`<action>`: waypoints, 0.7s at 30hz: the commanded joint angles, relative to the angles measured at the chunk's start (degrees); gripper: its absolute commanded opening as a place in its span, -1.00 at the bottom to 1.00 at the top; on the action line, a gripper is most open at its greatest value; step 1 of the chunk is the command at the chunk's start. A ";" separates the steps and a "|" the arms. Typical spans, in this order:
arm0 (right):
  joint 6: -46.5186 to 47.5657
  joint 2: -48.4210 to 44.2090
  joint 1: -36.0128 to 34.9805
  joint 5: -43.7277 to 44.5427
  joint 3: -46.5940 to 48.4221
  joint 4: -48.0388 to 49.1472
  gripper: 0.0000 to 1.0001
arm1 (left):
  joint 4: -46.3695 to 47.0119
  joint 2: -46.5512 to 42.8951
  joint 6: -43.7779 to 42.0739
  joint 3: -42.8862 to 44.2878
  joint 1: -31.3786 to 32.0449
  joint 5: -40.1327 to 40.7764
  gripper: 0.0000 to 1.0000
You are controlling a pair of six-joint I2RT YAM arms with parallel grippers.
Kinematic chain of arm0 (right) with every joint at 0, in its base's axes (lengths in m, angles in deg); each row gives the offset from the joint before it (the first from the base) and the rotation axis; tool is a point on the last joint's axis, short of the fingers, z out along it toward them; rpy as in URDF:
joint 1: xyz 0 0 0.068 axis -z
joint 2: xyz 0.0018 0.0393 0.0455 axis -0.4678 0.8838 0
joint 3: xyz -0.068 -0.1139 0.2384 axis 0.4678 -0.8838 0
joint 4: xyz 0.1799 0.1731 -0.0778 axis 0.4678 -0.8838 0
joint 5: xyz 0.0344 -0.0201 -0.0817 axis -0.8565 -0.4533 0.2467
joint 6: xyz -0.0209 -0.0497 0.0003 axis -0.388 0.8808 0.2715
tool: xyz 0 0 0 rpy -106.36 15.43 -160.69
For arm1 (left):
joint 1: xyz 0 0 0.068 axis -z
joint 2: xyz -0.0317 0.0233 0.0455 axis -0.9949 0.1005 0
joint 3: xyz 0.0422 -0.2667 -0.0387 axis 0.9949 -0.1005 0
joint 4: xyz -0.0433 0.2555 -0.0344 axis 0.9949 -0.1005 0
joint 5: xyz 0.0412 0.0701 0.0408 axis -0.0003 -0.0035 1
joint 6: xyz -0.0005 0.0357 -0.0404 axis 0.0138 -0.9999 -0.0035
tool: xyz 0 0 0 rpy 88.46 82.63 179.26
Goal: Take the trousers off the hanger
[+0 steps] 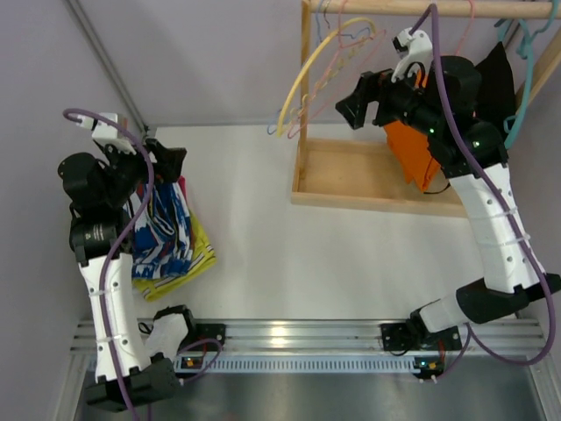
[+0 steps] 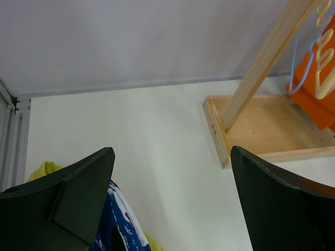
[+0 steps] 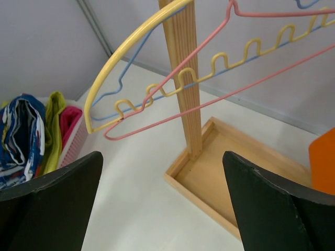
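An orange garment (image 1: pixel 415 156), likely the trousers, hangs from the wooden rack (image 1: pixel 305 79); my right arm hides its hanger. Its edge shows in the left wrist view (image 2: pixel 314 91) and the right wrist view (image 3: pixel 323 162). My right gripper (image 1: pixel 359 101) is raised beside the garment's left side, open and empty (image 3: pixel 162 157), facing empty yellow (image 3: pixel 120 57), pink (image 3: pixel 209 99) and blue hangers. My left gripper (image 1: pixel 171 162) hovers open and empty (image 2: pixel 171 157) above a pile of clothes.
The blue-patterned and yellow clothes (image 1: pixel 171 232) lie at the left, in a pink basket (image 3: pixel 70 130). The rack's wooden base tray (image 1: pixel 351 197) sits at the back right. A black garment (image 1: pixel 495 88) and a teal hanger (image 1: pixel 526 53) hang at the rack's right end.
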 commanded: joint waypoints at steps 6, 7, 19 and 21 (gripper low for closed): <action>5.09 -9.65 8.88 -6.68 0.28 -5.81 0.99 | 1.03 5.54 -4.77 1.76 5.09 0.04 0.97; 4.82 -9.39 12.29 -7.73 2.21 -6.60 0.99 | 1.12 5.62 -5.30 1.59 6.94 1.72 0.97; 0.70 -8.60 36.48 -16.97 -0.75 -1.44 0.90 | 2.44 7.73 -5.30 1.40 21.90 9.11 0.97; -0.53 -7.11 39.38 -18.38 -0.67 0.50 0.80 | 2.44 8.52 -4.78 1.85 22.61 8.77 0.97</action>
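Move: The orange trousers, hanging on a pink hanger, are about 15 cm to the right of the right hand, 7 cm farther out and 13 cm lower; the black trousers hang some 30 cm right, 10 cm ahead and 10 cm below that hand. The emptied hangers are about 8 cm ahead, 6 cm left and 4 cm above it. From the left hand the orange trousers lie roughly 50 cm right, 10 cm ahead and 7 cm lower. Sweeping right by about 19 cm, the open right hand leaves the emptied hangers, first easing back and rising slightly, and swings some 20 degrees clockwise to face the orange trousers, ending close by their pink hanger. The left hand, also open and empty, dips forward about 3 cm, then moves 9 cm right, away from the clothes pile, turning clockwise. ##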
